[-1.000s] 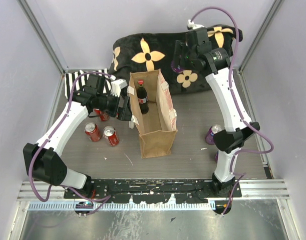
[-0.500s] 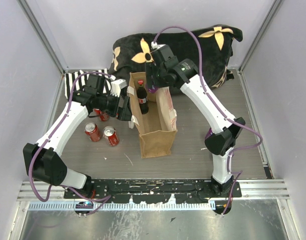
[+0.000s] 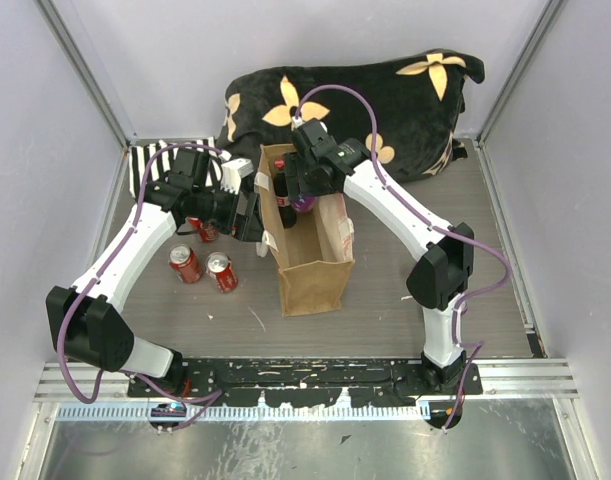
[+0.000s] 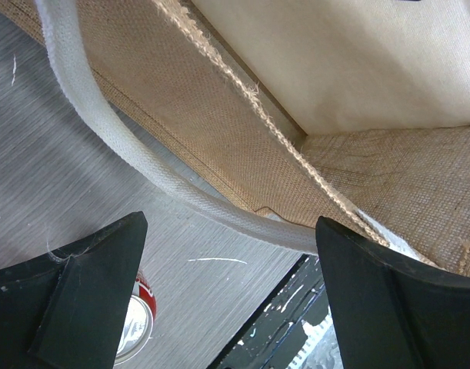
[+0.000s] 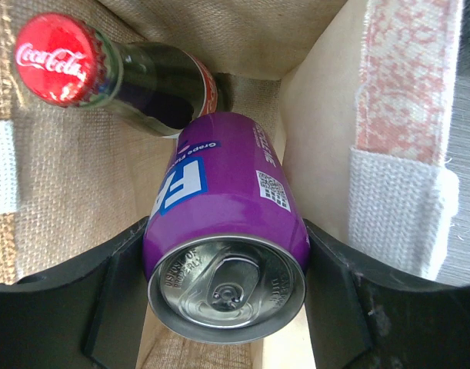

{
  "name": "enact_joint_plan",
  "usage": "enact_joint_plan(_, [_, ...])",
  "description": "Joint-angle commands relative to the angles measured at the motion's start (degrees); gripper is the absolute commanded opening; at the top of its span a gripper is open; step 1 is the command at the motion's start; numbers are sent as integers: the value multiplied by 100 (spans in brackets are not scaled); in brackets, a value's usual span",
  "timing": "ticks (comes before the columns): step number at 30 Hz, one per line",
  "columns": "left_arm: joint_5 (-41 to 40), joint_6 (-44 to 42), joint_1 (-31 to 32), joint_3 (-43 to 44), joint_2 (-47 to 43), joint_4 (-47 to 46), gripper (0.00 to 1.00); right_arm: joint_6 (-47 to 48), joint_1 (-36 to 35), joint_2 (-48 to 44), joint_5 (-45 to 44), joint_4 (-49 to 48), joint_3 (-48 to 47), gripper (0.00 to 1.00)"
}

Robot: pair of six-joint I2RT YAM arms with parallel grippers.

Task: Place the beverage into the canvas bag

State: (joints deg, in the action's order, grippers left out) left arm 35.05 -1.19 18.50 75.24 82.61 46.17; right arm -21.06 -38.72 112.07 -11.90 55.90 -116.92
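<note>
The canvas bag (image 3: 311, 272) stands open in the middle of the table, tan with a cream strap (image 4: 104, 131). A cola bottle with a red cap (image 5: 65, 58) stands inside it. My right gripper (image 3: 307, 188) is shut on a purple beverage can (image 5: 223, 231) and holds it upright in the bag's mouth, next to the bottle; the can also shows in the top view (image 3: 303, 204). My left gripper (image 3: 251, 216) is at the bag's left rim. Its jaws are wide apart and empty, with the strap and burlap wall (image 4: 219, 138) just beyond the fingertips.
Three red cans lie on the table left of the bag (image 3: 185, 263), (image 3: 222, 271), (image 3: 203, 231); one shows by my left finger (image 4: 131, 327). A black cushion with tan flowers (image 3: 395, 100) lies behind the bag. A striped cloth (image 3: 148, 165) is at back left.
My right arm has swung left from over the cushion to the bag's mouth, carrying the purple can. The left arm has not moved.
</note>
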Motion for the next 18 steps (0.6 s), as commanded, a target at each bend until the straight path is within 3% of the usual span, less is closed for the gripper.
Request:
enact_joint_plan(1, [62,-107,-51,53,-76,-48,98,-38,-1,-66,-194,-833,61,1])
enact_joint_plan(18, [125,-170,-126,28,-69,-55,98,-39,5,333,-673,-1114,603,1])
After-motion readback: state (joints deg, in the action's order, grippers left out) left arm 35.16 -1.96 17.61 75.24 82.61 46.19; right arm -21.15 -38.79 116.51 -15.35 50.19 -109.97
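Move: My right hand holds the purple can inside the mouth of the canvas bag. Its place on the bag's floor is about 18 cm below and roughly 3 cm ahead. The cola bottle stands some 4 cm ahead and 6 cm left, its middle about 8 cm lower; the bag's right rim is about 6 cm right and 3 cm back, near hand height. From my left hand, that floor spot is some 12 cm right, 7 cm ahead and 17 cm down. I keep my grip on the upper part of the can and lower my right hand about 6.5 cm, nearly straight down, deeper into the bag between the cola bottle and the right wall. It edges forward only slightly, while the wrist rolls some 5 degrees, left side dipping. ##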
